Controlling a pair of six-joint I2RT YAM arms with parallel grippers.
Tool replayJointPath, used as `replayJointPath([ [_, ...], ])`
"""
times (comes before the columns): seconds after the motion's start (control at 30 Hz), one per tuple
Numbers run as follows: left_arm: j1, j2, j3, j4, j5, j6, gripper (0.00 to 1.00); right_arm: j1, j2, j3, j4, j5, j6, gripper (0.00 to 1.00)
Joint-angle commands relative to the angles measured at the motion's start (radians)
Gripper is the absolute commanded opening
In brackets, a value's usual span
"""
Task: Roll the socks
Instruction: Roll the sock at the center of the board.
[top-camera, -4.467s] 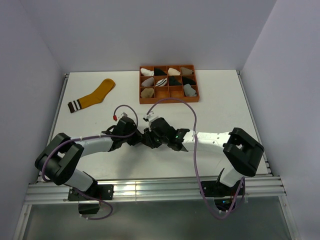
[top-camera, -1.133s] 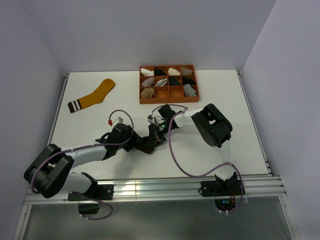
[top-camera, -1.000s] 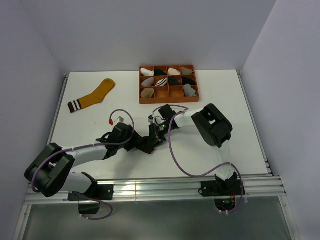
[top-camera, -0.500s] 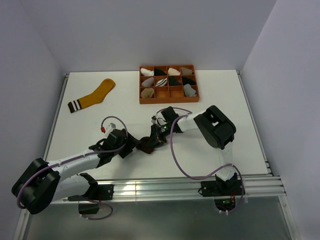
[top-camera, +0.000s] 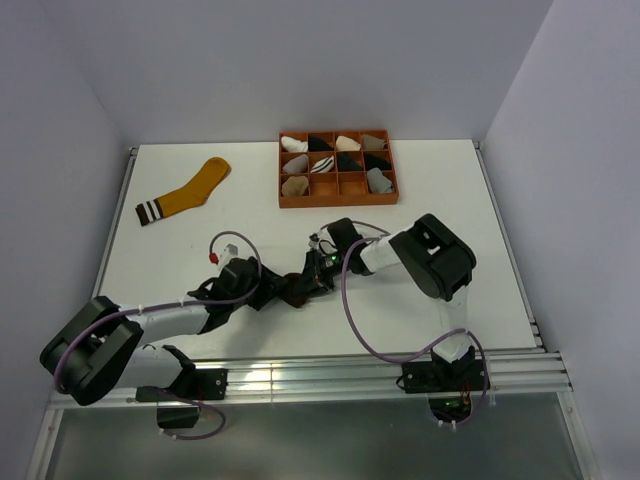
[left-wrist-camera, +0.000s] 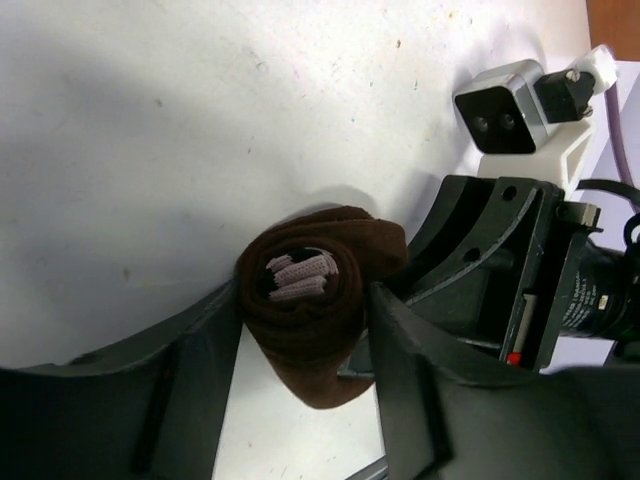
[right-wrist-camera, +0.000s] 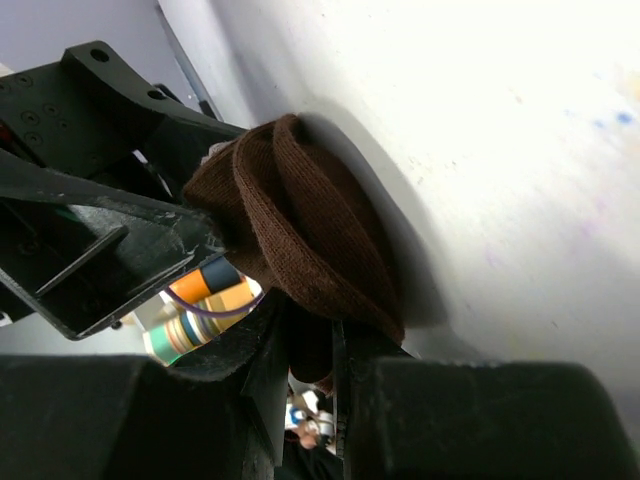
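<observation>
A dark brown sock (top-camera: 293, 291), rolled into a thick bundle, lies on the white table near the front middle. In the left wrist view the roll (left-wrist-camera: 312, 345) shows its striped cuff coiled in the centre. My left gripper (top-camera: 273, 292) (left-wrist-camera: 303, 300) comes in from the left, one finger at each side of the roll. My right gripper (top-camera: 309, 282) (right-wrist-camera: 312, 335) comes in from the right, shut on a fold of the same sock (right-wrist-camera: 310, 230). A mustard-yellow sock (top-camera: 187, 191) with a striped cuff lies flat at the far left.
An orange compartment tray (top-camera: 338, 201) with small white, black and beige sock bundles stands at the back middle. Purple cables loop over both arms. The right arm's elbow (top-camera: 432, 255) juts up to the right of the roll. Grey walls close in the table on three sides.
The left arm swung back to the left, then came in again. Its jaws widened and are closing back on the roll. The right gripper turned and took a new hold; the roll barely moved.
</observation>
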Motion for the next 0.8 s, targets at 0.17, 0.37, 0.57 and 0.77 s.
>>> replayJointPath([
  [0.17, -0.007, 0.124, 0.031, -0.022, 0.013, 0.040, 0.26, 0.003, 0.004, -0.052, 0.004, 0.293, -0.009, 0.07],
  [0.37, -0.007, 0.144, 0.083, -0.106, -0.005, 0.067, 0.01, 0.014, -0.106, -0.073, -0.048, 0.408, -0.122, 0.29],
  [0.57, -0.013, 0.143, 0.147, -0.230, -0.033, 0.092, 0.00, 0.063, -0.318, -0.104, -0.128, 0.578, -0.269, 0.38],
  [0.77, -0.022, 0.170, 0.232, -0.338, -0.033, 0.127, 0.01, 0.245, -0.532, -0.130, -0.182, 1.006, -0.477, 0.46],
])
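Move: The brown sock, partly rolled, lies right at the left hand's open fingertips, its middle about 1 cm ahead and 3 cm to the right, 1 cm lower. From the right hand, which already pinches its end, the sock's middle is some 4 cm left and 1 cm back, at about the same height. From the left hand the sock box stands about 30 cm ahead and 15 cm right, the yellow sock roughly 24 cm ahead and 25 cm left, both slightly lower. Forward and a little right, about 2 cm, the left hand eases onto the brown roll and closes its fingers to pinch it, then holds with a slight tilt. Only after that does the right hand open, let go of the sock's end and pull away up, forward and to the right, some 5 cm in all, turning about 40 degrees so its fingers swing forward and point more steeply down. ##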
